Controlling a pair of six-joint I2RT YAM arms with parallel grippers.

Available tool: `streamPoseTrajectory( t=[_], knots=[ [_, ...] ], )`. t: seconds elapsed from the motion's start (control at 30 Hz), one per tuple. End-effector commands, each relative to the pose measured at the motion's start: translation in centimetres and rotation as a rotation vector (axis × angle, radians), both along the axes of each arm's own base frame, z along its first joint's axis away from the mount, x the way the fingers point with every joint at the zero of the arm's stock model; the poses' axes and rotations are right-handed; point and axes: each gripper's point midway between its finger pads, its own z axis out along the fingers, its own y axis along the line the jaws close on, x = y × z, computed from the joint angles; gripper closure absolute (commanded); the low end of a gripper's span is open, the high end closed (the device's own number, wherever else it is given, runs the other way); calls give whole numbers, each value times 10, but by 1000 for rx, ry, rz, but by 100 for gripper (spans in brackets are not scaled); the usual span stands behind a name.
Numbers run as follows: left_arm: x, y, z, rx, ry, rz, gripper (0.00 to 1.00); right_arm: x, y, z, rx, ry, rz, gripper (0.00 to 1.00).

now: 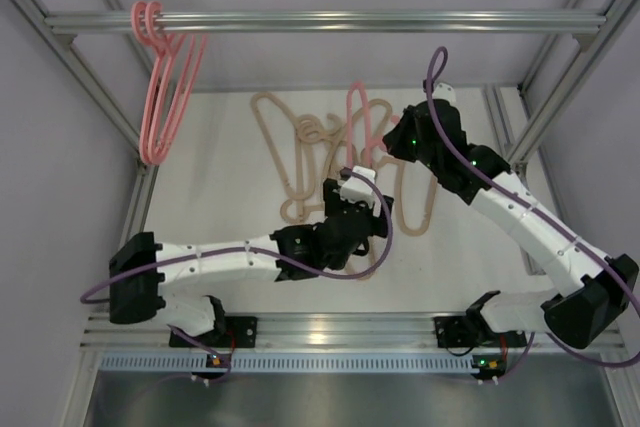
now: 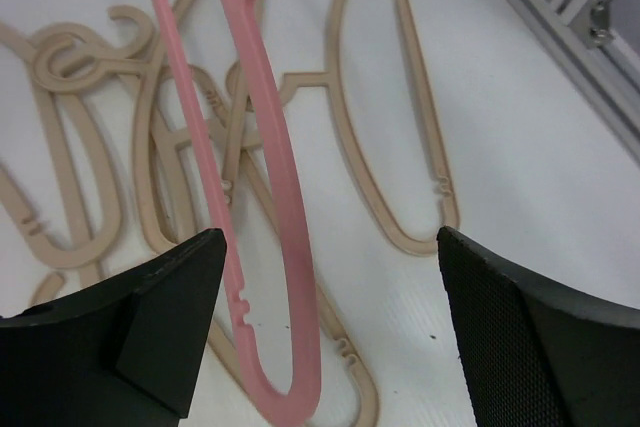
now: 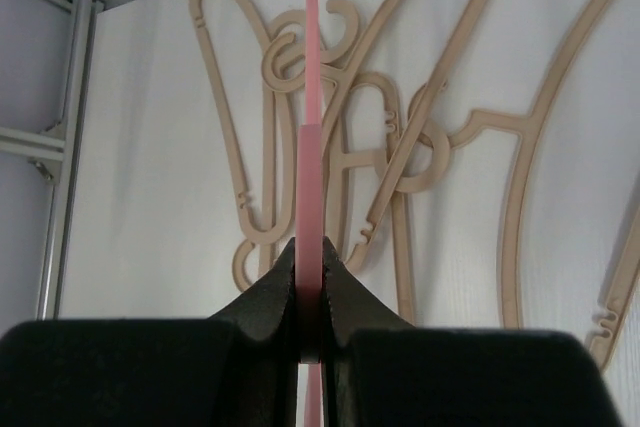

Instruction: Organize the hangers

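My right gripper (image 3: 311, 282) is shut on a pink hanger (image 3: 311, 147), seen edge-on, and holds it off the table. In the top view this pink hanger (image 1: 355, 112) stands near the table's middle back, with the right gripper (image 1: 388, 147) at its right side. My left gripper (image 2: 330, 287) is open and empty; the pink hanger's lower loop (image 2: 275, 227) hangs between its fingers (image 2: 170, 317) without touching them. Several beige hangers (image 1: 300, 157) lie tangled flat on the white table, and they also show in the left wrist view (image 2: 400, 147) and the right wrist view (image 3: 400, 137). Two pink hangers (image 1: 160, 97) hang on the silver bar (image 1: 350, 21) at its left end.
Aluminium frame posts (image 1: 90, 87) stand at the left and at the right (image 1: 560, 97) of the table. A frame rail (image 2: 560, 37) runs along the table's right edge. The left arm (image 1: 230, 257) reaches across the table's front.
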Motion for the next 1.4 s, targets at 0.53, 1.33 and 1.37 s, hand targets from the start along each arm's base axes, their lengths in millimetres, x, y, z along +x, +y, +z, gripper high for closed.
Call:
streamPoseTrajectory(
  t=[0.53,1.33,1.37],
  knots=[
    [23,13,-52,403,-97,268,42,-3,4,21,14,-21,-35,100],
    [27,56,-27,283,8,217,100,-8,-16,81,52,-154,6,1],
    [27,59,-26,279,20,207,100,-10,-18,84,58,-161,7,1]
  ],
)
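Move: The right gripper still pinches the raised pink hanger near its neck. The near half of the hanger, where the open left fingers will shut, lies about 2 cm ahead of the left hand, 2 cm left and 7 cm below; from the right hand that part is roughly 8 cm back, 10 cm left and 10 cm down. On the table some 22 cm below the left hand, the beige pile sits about 18 cm ahead and 5 cm left, and a lone beige hanger about 20 cm ahead and 17 cm right. Lower the open left gripper about 7 cm and slightly forward over the near half of the pink hanger, rolling it some 25 degrees so its left side rises, and pinch the limbs there while the right hand keeps holding. Then open the right fingers fully and raise them about 4 cm clear, easing the left hand back up and left with the hanger. ##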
